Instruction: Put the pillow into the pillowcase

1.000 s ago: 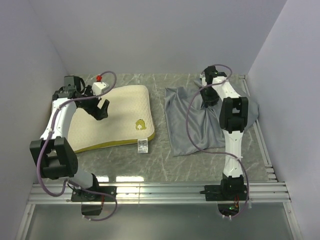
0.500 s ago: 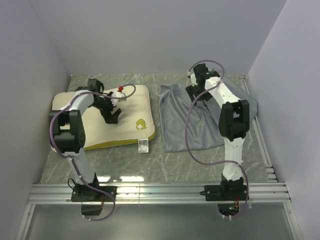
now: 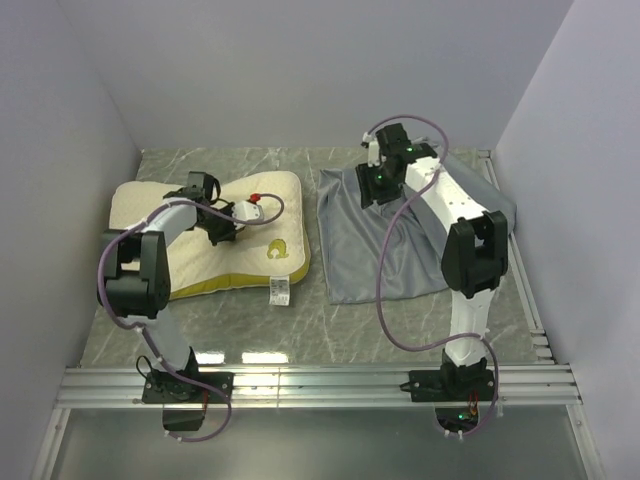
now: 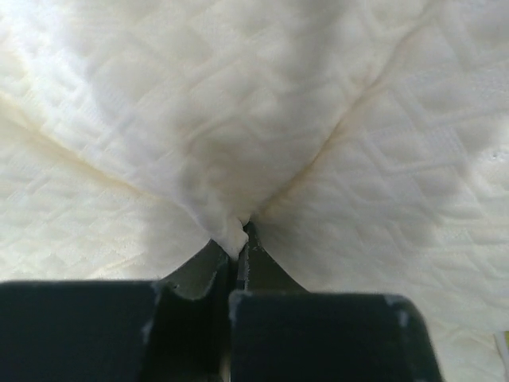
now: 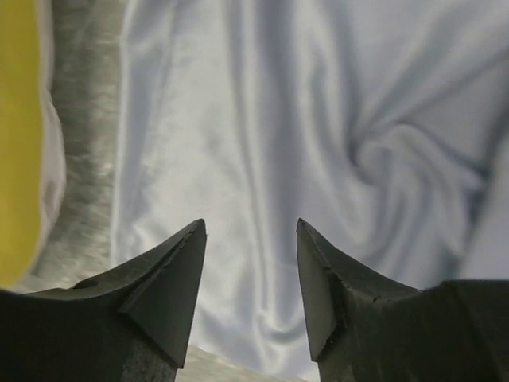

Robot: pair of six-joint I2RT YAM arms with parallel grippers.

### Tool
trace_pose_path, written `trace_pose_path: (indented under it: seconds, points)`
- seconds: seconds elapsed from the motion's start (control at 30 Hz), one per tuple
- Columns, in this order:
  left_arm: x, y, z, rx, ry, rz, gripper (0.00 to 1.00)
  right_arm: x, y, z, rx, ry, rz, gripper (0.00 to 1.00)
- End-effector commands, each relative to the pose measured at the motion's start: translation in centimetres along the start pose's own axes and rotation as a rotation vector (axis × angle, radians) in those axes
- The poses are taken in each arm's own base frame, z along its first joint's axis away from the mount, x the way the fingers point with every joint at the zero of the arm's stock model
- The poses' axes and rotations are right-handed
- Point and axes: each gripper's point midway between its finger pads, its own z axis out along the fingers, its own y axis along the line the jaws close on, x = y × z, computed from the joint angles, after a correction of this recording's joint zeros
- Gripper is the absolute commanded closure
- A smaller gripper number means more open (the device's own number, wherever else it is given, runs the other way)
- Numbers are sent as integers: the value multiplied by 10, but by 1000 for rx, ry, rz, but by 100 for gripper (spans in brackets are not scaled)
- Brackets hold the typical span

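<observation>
The cream-white dotted pillow (image 3: 150, 215) lies flat at the left of the table, with its yellow-green band along the near edge and its logo and white tag at the near right corner. My left gripper (image 3: 222, 232) is down on the pillow's middle. In the left wrist view this left gripper (image 4: 241, 232) is shut, pinching a small fold of the pillow (image 4: 262, 119) cover. The wrinkled blue-grey pillowcase (image 3: 375, 250) lies to the right. My right gripper (image 3: 378, 182) hovers over its far left corner. Seen from its wrist, the right gripper (image 5: 250, 231) stands open above the pillowcase (image 5: 318, 119), holding nothing.
A strip of bare marble tabletop (image 3: 316, 250) separates pillow and pillowcase. Lilac walls close in the back and both sides. A metal rail (image 3: 320, 380) with the arm bases runs along the near edge. The pillow's yellow edge (image 5: 16, 119) shows at the left of the right wrist view.
My left gripper swung onto the pillow's middle and shut on a fold of its cover. My right gripper moved left, towards the pillowcase's far left corner.
</observation>
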Motion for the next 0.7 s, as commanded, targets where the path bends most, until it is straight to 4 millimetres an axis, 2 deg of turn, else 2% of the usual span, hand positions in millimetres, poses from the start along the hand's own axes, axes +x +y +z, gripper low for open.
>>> trace_pose_path:
  seconds: [0.0, 0.07, 0.13, 0.17, 0.2, 0.23, 0.33, 0.43, 0.67]
  points:
    - [11, -53, -2, 163, -21, -95, 100, -25, 41, 14, -62, -95, 41, 44]
    - [5, -52, -11, 149, -60, -111, 100, -40, 51, 15, -74, -139, 67, 45]
    - [8, -49, -16, 130, -67, -131, 100, -47, 66, 19, -91, -147, 58, 48]
    - [8, -47, -19, 123, -70, -136, 100, -44, 70, 31, -90, -121, 57, 49]
    - [7, -48, -20, 125, -77, -143, 100, -50, 75, 28, -95, -126, 50, 51]
    - [13, -44, -23, 110, -77, -165, 100, -48, 86, 33, -104, -112, 34, 55]
    - [17, -39, -28, 100, -88, -193, 100, -40, 102, 50, -95, -88, 4, 61]
    - [21, -35, -30, 92, -88, -209, 100, -27, 101, 79, -32, -47, -10, 63]
    - [24, -32, -30, 82, -92, -222, 100, -21, 81, 105, 89, -26, -1, 64]
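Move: The pillowcase's left edge is about 13 cm left of the right hand, practically level with it and some 12 cm below. From that hand the case's middle lies about 11 cm right and 4 cm back, the pillow's middle about 40 cm left and 5 cm back. The left hand still pinches the pillow, whose middle is some 3 cm to its left; the case edge lies about 25 cm right and 5 cm ahead of it, the pillow's tag 15 cm right and 13 cm back. Leftward across the pillowcase, then steeply down over its left edge, the right hand travels about 12 cm left and 8 cm down, narrowing its open fingers by about a third; touch on the cloth can't be made out. Keeping its pinch on the pillow's cover, the left hand drags it some 3 cm back and slightly left, away from the case, rising a little and tilting about 10 degrees. ##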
